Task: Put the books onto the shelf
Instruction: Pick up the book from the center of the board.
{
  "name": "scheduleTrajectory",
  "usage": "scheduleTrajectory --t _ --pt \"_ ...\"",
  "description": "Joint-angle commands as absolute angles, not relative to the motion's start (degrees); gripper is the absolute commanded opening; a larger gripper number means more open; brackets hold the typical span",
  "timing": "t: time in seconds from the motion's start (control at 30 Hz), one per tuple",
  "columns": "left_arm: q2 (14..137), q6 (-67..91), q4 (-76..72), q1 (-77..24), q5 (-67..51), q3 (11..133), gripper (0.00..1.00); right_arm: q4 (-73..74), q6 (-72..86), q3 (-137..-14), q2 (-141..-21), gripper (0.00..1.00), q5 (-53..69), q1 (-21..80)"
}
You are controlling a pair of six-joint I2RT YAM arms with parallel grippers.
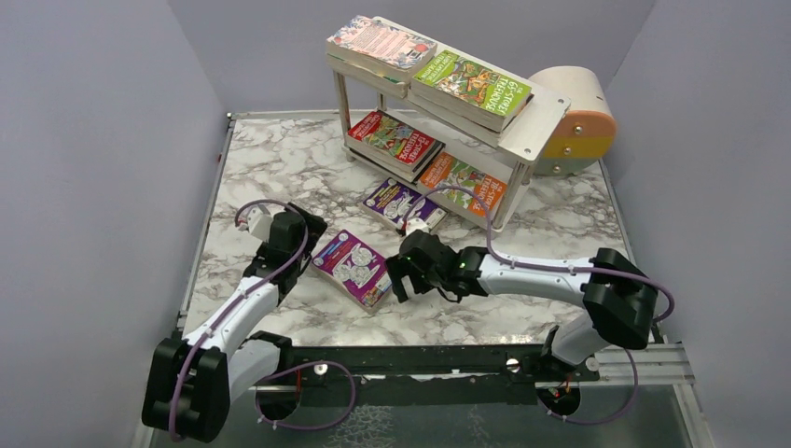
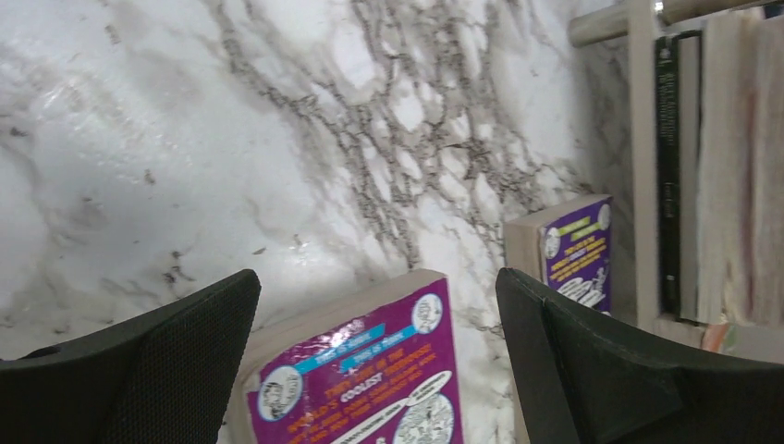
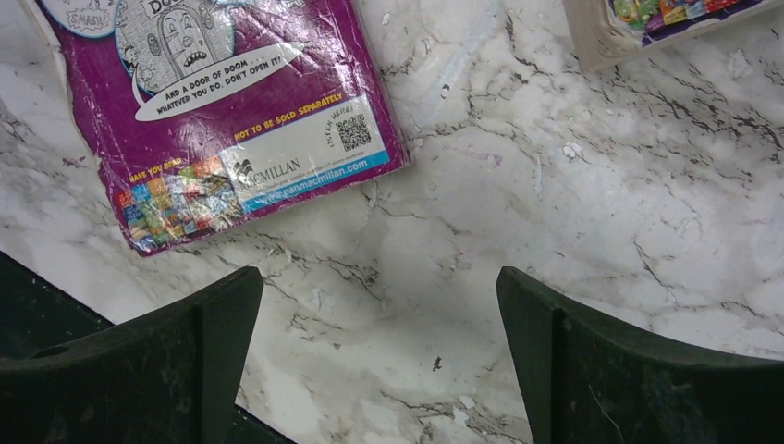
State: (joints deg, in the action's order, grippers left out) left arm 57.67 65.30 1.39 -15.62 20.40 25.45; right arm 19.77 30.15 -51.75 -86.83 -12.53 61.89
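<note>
A purple cartoon book (image 1: 352,267) lies flat on the marble table between my two grippers. My left gripper (image 1: 303,241) hangs open just left of it, and the book's near corner (image 2: 370,379) shows between its fingers, untouched. Open over bare marble, my right gripper (image 1: 403,277) sits just right of that book (image 3: 213,102). A second purple book (image 1: 403,204) lies in front of the shelf (image 1: 536,131). On the shelf's top board lie a pink-patterned book (image 1: 382,42) and a green one (image 1: 471,86); a red one (image 1: 396,140) and an orange one (image 1: 464,182) are lower down.
A round beige-and-orange box (image 1: 576,121) stands behind the shelf at the right. Grey walls close in the table on three sides. In the left wrist view the shelf's wooden edge (image 2: 644,166) and the second purple book (image 2: 578,254) are at the right.
</note>
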Motion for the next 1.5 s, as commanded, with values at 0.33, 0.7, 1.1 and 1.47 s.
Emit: scheduleTrajectory --t 0.33,0.7,1.1,1.47 --pt "62.12 64.97 -3.25 -8.45 3.33 20.85 0.95 14.87 29.28 -54.21 -92.33 0.96 -9.76 62.35" --pt "56.77 62.31 5.58 -8.27 1.87 22.72 0.9 14.08 29.2 -56.35 -95.52 0.96 -10.31 62.36" --pt "49.88 59.96 14.89 -8.17 1.06 22.39 0.83 13.07 29.26 -57.74 -97.77 0.96 -10.59 62.34" --pt "49.37 61.1 13.49 -8.17 -5.17 20.58 0.67 12.49 29.77 -57.26 -97.45 0.96 -11.21 62.33"
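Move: The magenta book, alone on the middle of the board, lies about 7 cm back, 8 cm to the right and 9 cm below the left hand; for the right hand it is some 5 cm ahead, 12 cm to the left and 5 cm down. A violet book in front of the shelf sits about 9 cm ahead and 18 cm right of the left hand, or 21 cm ahead and 2 cm left of the right one. The orange book on the lower shelf is roughly 23 cm ahead and 13 cm right of the right hand. The left hand sinks about 4.5 cm as it starts drawing back, then keeps coming back, some 6 cm in all, rising a little and drifting right towards the far-left end of the magenta book, while it turns clockwise and tips down some 10 degrees and its open fingers narrow by about a quarter. From the other side the right hand eases about 3 cm left and 3 cm down with a slight push forward, fingers wide open and the wrist all but unturned, and stops close to the book's near-right end; no grip is made by either hand. ##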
